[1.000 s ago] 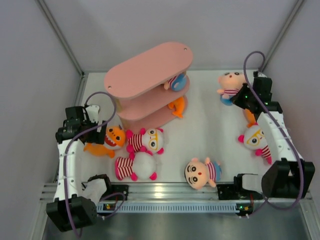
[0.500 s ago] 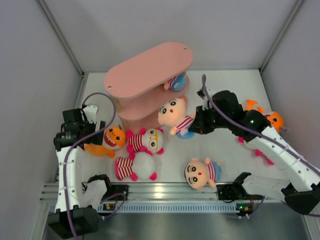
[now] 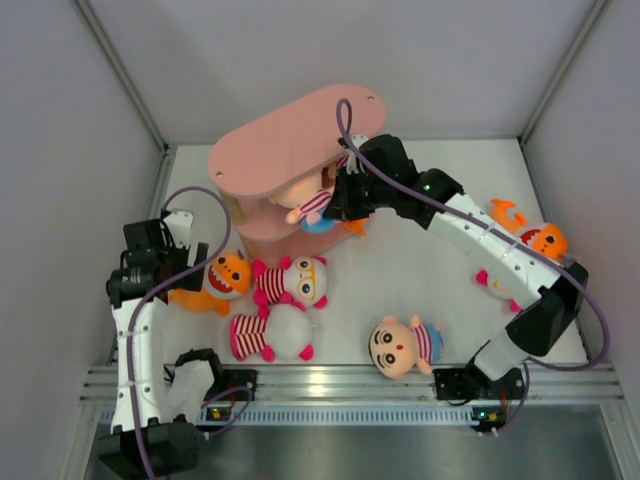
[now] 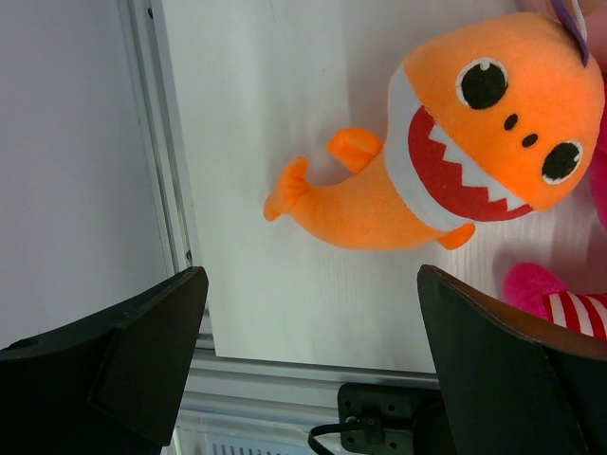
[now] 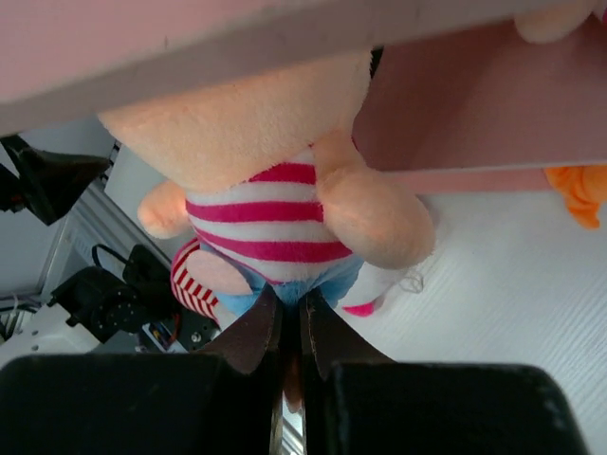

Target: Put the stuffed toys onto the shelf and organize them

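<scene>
The pink shelf (image 3: 285, 140) stands at the back centre. My right gripper (image 3: 338, 198) is shut on a peach-skinned boy doll (image 3: 308, 205) and holds it at the shelf's middle tier, its head under the top board. In the right wrist view my gripper (image 5: 292, 313) pinches the blue shorts of the doll (image 5: 275, 190). My left gripper (image 3: 150, 262) is open and empty, beside an orange fish (image 3: 225, 272), which also shows in the left wrist view (image 4: 455, 161). Two white-headed dolls (image 3: 295, 280) (image 3: 272, 335) and another boy doll (image 3: 400, 345) lie at the front.
An orange fish (image 3: 540, 240) and a partly hidden white-headed doll (image 3: 492, 285) lie at the right. Part of an orange fish (image 3: 355, 226) shows at the shelf's bottom tier. The enclosure walls stand close on both sides. The metal rail (image 3: 330, 385) runs along the near edge.
My right arm has carried the boy doll from the back right corner leftwards to the shelf and under its top board. The left arm has barely moved.
</scene>
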Motion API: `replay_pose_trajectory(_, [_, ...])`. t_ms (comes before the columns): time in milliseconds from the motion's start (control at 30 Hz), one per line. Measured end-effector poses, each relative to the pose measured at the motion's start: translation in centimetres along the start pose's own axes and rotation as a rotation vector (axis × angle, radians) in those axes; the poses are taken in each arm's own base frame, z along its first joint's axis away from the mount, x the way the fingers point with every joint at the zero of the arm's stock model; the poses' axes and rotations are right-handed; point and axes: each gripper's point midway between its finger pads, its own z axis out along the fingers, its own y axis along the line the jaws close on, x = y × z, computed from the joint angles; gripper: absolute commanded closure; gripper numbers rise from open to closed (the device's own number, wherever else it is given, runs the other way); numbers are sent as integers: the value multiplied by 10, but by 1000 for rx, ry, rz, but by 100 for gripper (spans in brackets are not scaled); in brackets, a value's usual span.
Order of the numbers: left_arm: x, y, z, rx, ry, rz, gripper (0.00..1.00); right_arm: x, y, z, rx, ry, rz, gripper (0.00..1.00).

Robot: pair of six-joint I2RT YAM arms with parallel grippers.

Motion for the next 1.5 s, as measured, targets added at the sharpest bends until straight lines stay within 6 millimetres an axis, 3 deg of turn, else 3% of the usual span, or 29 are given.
replay_pose_trajectory(233, [1, 2, 0, -11, 5, 9, 2, -31, -14, 23, 43, -49, 29, 100])
replay_pose_trajectory(533, [1, 3, 0, -17, 8, 19, 2, -40, -31, 32, 78, -87, 75, 92])
replay_pose_trajectory(767, [1, 3, 0, -18, 7, 19, 2, -47, -41, 37, 87, -92, 90, 80])
replay_pose_trajectory(833, [1, 3, 0, -17, 7, 19, 2, -48, -42, 36, 87, -96, 91, 86])
replay_pose_trajectory(900, [1, 3, 0, -17, 8, 19, 2, -51, -40, 36, 77, -103, 89, 100])
replay_pose_trajectory(1167, [1, 3, 1, -18, 12, 19, 2, -45, -29, 37, 38, -82, 54, 99])
replay_pose_trajectory(1233, [2, 3, 1, -16, 16, 19, 2, -44, -29, 38, 48, -85, 47, 89])
replay_pose_trajectory(1267, [2, 3, 1, -16, 16, 19, 2, -44, -30, 39, 55, -88, 45, 77])
replay_pose_trajectory(1367, [2, 3, 2, -15, 20, 19, 2, -45, -35, 40, 83, -98, 44, 54])
replay_pose_trajectory(1500, [2, 3, 2, -15, 20, 21, 2, -48, -43, 39, 116, -113, 44, 47])
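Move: The right hand already holds the striped doll by its blue lower end, the head poking under the shelf's top board. Its place on the middle shelf is about 7 cm ahead and 5 cm left, roughly level with the hand. The other doll on that tier sits about 14 cm ahead and 5 cm right; the orange shark on the bottom shelf is about 12 cm ahead, 6 cm right and 18 cm lower. From the idle left hand, the doll's place is roughly 14 cm ahead, 29 cm right and 10 cm up. The right hand pushes the striped doll forward some 7 cm into the middle tier below the top board, slowing as it goes in while the wrist turns about 10 degrees clockwise and the fingers loosen slightly. The fingers then shut again as the hand backs off about 1 cm, and they open to about half and let go of the doll's lower end as the hand noses forward another centimetre. ##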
